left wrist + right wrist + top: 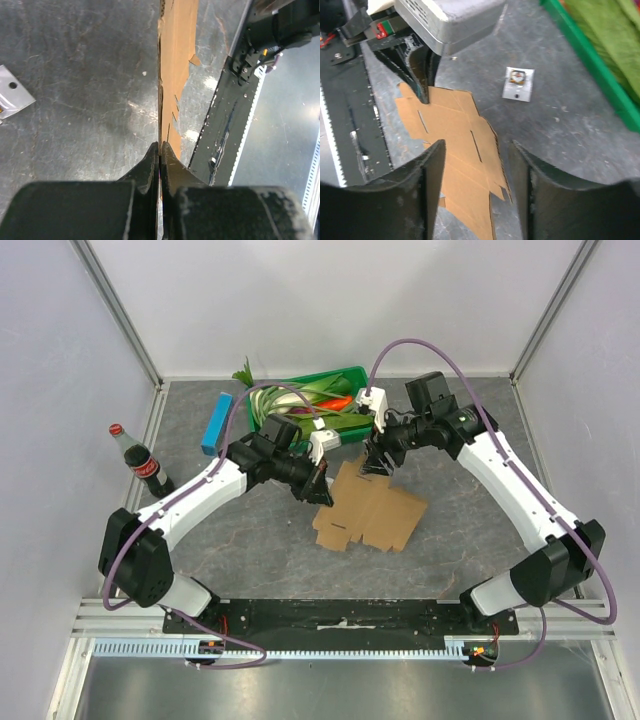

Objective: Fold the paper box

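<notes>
The paper box [372,512] is a flat brown cardboard piece with flaps and slits, held up above mid-table. My left gripper [322,494] is shut on its left edge. In the left wrist view the cardboard [175,50] runs edge-on straight out from the closed gripper [160,146]. My right gripper [378,468] hovers open over the box's far edge. In the right wrist view the box [455,130] lies below the open gripper [477,147], its jagged right edge between the two fingers. The left arm's fingers [422,82] pinch the box's far corner there.
A green tray [352,373] of vegetables stands at the back. A slim blue box [217,423] and a cola bottle [143,462] are at the left. A small white card [518,83] lies near the tray. The black base rail [340,615] runs along the near edge.
</notes>
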`<state>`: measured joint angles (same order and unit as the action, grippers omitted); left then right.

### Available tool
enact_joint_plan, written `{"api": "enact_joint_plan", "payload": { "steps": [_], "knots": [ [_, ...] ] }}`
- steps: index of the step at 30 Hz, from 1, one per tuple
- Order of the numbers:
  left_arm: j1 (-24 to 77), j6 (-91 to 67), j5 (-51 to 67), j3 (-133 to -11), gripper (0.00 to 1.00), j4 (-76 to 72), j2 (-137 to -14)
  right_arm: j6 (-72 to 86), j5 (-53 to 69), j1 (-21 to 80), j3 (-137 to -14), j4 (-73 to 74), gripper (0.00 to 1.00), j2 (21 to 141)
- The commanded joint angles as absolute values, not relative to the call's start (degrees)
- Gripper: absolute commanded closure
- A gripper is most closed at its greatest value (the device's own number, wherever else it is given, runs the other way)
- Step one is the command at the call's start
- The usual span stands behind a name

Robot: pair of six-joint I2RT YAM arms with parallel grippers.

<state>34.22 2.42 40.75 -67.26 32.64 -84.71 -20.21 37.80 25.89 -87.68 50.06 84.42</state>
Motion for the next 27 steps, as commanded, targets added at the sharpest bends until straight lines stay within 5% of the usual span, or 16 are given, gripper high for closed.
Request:
{"api": "enact_joint_plan", "payload": {
  "steps": [1,11,12,14,15,17,27],
  "knots": [
    [34.7,7.5,46.8,-66.9,0.98,32.8,-83.6,-23.6,46.8,25.8,-86.7,52.2,0.44,84.9],
    [34.7,8.3,46.9,-64.5,0.98,29.6,-77.5,-22.7,51.1,25.8,-81.7,48.5,0.81,84.1],
    [34.7,6.4,45.8,-64.5,0.94,29.0,-76.8,-21.5,50.8,25.7,-80.8,47.2,0.99,83.5],
    [32.5,3.4,41.8,-64.5,0.76,26.9,-74.8,-13.2,49.0,24.4,-78.8,39.6,1.00,81.9],
    [30.9,-1.2,43.5,-62.9,0.44,25.1,-73.8,-8.7,48.3,23.6,-75.6,36.2,1.00,79.7],
    [25.3,-5.4,46.3,-60.2,0.08,16.7,-69.6,0.9,46.1,20.2,-72.5,28.6,1.00,77.0],
    [18.1,-24.2,45.8,-49.8,0.03,-4.2,-63.2,45.0,31.0,13.2,-45.5,-3.9,1.00,52.6]
  ]
}}
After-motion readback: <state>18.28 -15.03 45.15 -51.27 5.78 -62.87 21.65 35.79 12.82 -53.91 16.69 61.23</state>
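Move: The paper box is a flat cardboard sheet in the air, its left edge already pinched by the left gripper. Its middle lies about 10 cm to the right of that gripper, roughly level with it. From the open right gripper, the middle is some 6 cm back, 2 cm left and 7 cm lower. Also from the right gripper, the white card is about 12 cm left, 1 cm back and 25 cm down, and the green tray is some 15 cm ahead, 16 cm left and 23 cm down. Ease the open right gripper back and down about 4 cm onto the box's far edge and shut it there, while the left keeps its pinch, drifting slightly back. Then open the left to let go and draw it away forward, left and up. Swing the right gripper some 7 cm rightward and a little forward with its grip kept, turning clockwise about 35 degrees and tilting its fingers up towards level. ##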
